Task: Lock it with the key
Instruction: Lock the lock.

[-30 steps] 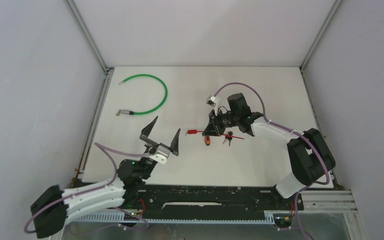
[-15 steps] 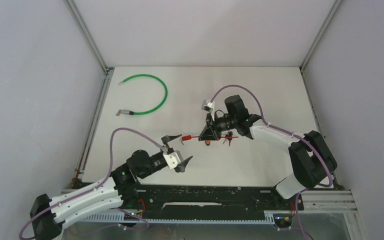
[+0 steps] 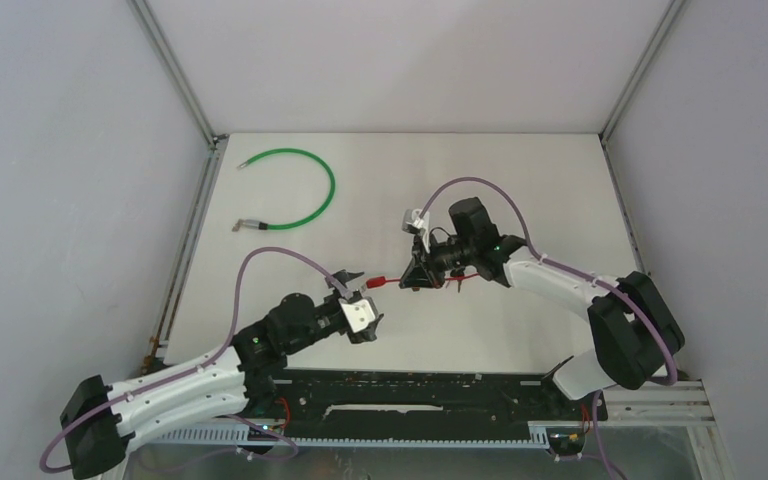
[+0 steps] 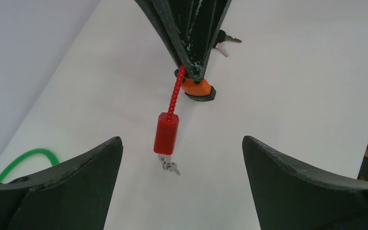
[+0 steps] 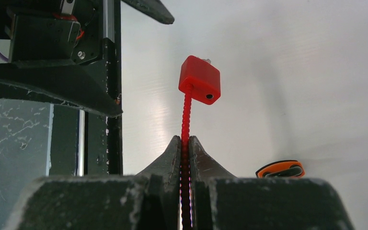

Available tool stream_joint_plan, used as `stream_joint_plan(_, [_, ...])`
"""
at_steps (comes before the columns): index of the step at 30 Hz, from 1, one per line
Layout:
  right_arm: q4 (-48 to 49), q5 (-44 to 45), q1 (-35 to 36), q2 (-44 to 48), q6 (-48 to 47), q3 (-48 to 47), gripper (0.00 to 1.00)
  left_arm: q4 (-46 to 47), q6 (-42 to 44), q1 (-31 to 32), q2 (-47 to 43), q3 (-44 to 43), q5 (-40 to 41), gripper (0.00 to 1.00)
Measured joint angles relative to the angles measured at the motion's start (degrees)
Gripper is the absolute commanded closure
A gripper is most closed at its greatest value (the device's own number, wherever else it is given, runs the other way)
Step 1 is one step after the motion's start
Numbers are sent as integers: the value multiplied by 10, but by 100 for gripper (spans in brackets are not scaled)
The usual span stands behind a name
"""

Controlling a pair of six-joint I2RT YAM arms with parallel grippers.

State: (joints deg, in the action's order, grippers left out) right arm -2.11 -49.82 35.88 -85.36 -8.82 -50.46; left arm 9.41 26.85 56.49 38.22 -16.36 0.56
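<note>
A red lock body (image 4: 166, 132) hangs at the end of a red beaded cable (image 4: 175, 93), a little above the table. My right gripper (image 5: 185, 141) is shut on that cable just behind the body (image 5: 200, 80). A small silver key (image 4: 171, 166) sticks out of the body's near end. My left gripper (image 4: 182, 143) is open and faces the body end-on, with the key just beyond its wide-apart fingers; nothing touches them. From above, the left gripper (image 3: 368, 297) sits close to the lock body (image 3: 373, 281), and the right gripper (image 3: 410, 277) is just right of it.
An orange and black tag (image 4: 197, 89) lies on the table under the right gripper. Loose keys (image 4: 225, 40) lie to the right of it. A green cable (image 3: 300, 190) curves at the back left. White walls enclose the table.
My left arm has moved down and slightly right, turning its open gripper onto its side and bringing it up to the lock body. The right gripper shifted the lock slightly left.
</note>
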Motion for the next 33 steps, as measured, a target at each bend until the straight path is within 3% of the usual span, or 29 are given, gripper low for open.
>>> stream_joint_plan(11, [-4, -3, 11, 20, -14, 2, 100, 30, -31, -70, 92, 9, -27, 27])
stream_joint_plan(17, [-4, -3, 12, 25, -20, 2, 100, 19, -32, -79, 132, -7, -49, 30])
stream_joint_plan(24, [-6, -1, 17, 25, -23, 2, 100, 26, -10, -80, 118, -21, -49, 33])
stream_joint_plan(33, [-13, -1, 21, 21, -28, 2, 100, 28, 41, -81, 148, -28, -53, 48])
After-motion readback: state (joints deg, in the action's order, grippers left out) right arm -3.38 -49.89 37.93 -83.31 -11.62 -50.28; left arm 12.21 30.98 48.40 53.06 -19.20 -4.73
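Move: The red lock juts from the right hand's fingers on its red cord, some 5 cm ahead of the left hand, 2 cm to its right and 4 cm below. From the right hand it is about 6 cm to the left, level fore and aft, and a touch lower. From the left hand, the orange padlock lies on the table roughly 10 cm right, 3 cm ahead and 13 cm down; the black-headed keys lie some 9 cm farther right, 2 cm farther out. The red lock is approached by the open left hand, which sinks about 5 cm while reaching forward 2, rises again some 2 cm as it creeps forward another centimetre, then dips slightly, rolling nearly 10 degrees. Its fingers close to about half open around the lock, without gripping it. The right hand keeps its pinch on the cord, drifting back 1.5 cm and slightly up. ##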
